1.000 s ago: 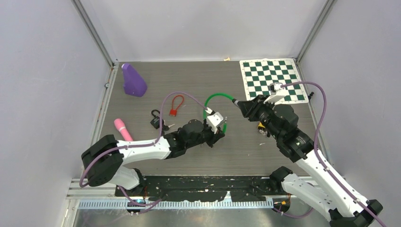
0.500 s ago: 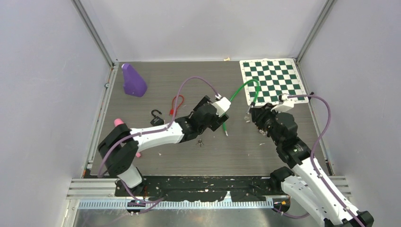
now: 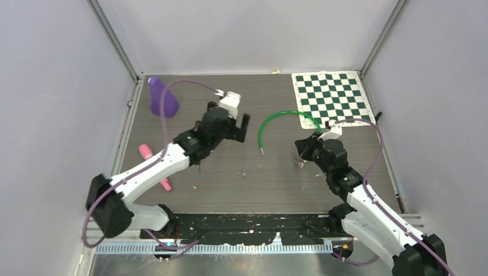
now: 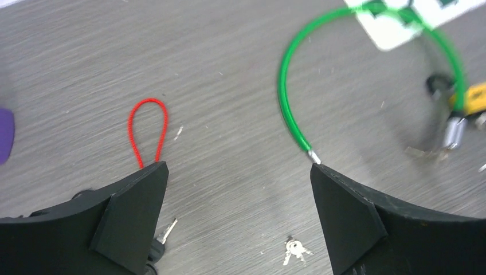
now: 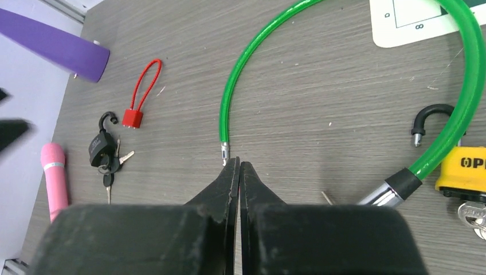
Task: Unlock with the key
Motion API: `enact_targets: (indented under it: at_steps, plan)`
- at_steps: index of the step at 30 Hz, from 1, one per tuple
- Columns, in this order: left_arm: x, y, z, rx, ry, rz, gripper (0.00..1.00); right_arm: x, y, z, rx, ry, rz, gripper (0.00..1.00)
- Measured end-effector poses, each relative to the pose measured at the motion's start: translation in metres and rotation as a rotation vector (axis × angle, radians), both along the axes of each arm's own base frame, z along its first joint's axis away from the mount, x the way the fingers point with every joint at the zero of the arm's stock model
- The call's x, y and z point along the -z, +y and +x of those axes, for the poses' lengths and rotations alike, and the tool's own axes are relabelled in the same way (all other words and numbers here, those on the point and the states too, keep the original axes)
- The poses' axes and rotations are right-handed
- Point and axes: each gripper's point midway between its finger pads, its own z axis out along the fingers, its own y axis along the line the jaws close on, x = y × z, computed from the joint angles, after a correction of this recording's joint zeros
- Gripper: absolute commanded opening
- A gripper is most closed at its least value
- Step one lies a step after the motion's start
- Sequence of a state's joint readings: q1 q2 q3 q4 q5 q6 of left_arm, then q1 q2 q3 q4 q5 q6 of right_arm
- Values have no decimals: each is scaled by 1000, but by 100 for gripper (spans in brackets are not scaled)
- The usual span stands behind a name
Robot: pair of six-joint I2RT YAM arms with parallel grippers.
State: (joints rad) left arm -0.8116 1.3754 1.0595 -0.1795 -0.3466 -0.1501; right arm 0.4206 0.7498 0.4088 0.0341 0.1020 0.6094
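The green cable lock (image 5: 229,103) lies curved on the table, its bare metal end (image 5: 224,153) free. Its silver barrel (image 5: 384,195) rests by a yellow padlock (image 5: 467,169) whose shackle is open and which has keys (image 5: 473,215) in it. My right gripper (image 5: 239,165) is shut on nothing, its tips just right of the cable's end. A small bunch of keys (image 4: 293,250) lies loose on the table. My left gripper (image 4: 238,169) hangs wide open and empty above the table, between the red cable lock (image 4: 148,132) and the green cable (image 4: 286,97).
A black padlock (image 5: 100,146) with an open shackle and keys (image 5: 114,163) lies left of centre. A pink cylinder (image 3: 154,167) and a purple cone (image 3: 163,98) sit at the left. The chessboard mat (image 3: 331,98) is at the back right.
My left gripper opened and swung up and back to the left. The small keys now lie loose on the table. The green cable shifted, and my right gripper came down and shut.
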Motion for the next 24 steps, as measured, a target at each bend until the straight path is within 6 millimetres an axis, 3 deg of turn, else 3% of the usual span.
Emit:
enact_targets:
  at_steps: [1, 3, 4, 5, 6, 9, 13, 17, 21, 24]
  plan:
    - [-14, 10, 0, -25, -1, -53, 99, 3, 1, -1, -5, 8, -2, 8]
    - [-39, 34, 0, -88, -1, -159, 100, 4, 1, -2, -10, 15, -7, 22]
    - [-50, 47, -1, -118, -2, -206, 100, 5, 0, -3, -11, 18, -12, 35]
    - [-60, 59, -2, -146, -1, -249, 100, 8, -1, -4, -10, 26, -24, 41]
    - [-67, 71, -3, -175, 1, -287, 100, 12, -4, -6, -6, 41, -46, 53]
    - [-80, 100, -12, -233, 9, -369, 100, 19, -14, -9, 23, 76, -97, 75]
    - [-95, 137, -36, -291, -3, -418, 100, 21, -34, -5, 87, 125, -184, 84]
    - [-111, 155, -64, -285, -49, -419, 100, 24, -55, 20, 156, 217, -267, 86]
    - [-119, 177, -88, -300, -114, -375, 99, 52, -78, 51, 212, 348, -325, 89]
    - [-117, 200, -100, -360, -178, -332, 100, 79, -92, 67, 225, 453, -340, 97]
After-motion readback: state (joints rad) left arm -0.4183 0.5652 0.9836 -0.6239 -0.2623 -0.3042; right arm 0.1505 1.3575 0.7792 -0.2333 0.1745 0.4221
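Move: From the right hand, the stretch of green cable just beyond its lock end lies about 6 cm ahead, 7 cm to the right and some 14 cm below. On the table too, the green cable's lock end is about 1 cm ahead and 3 cm right of that hand, and the yellow padlock about 3 cm ahead and 9 cm right. From the left hand, the same stretch of cable lies level with it, some 28 cm right and 19 cm below. Rightward, forward and down goes the right hand, some 14 cm in all, slowly at first while its nearly shut, empty fingers open wide, then faster as it tips down about 25 degrees and turns a little clockwise, coming over the green cable beside the yellow padlock. The left hand, still open and empty, sweeps left and up, then back, away from the cable. ##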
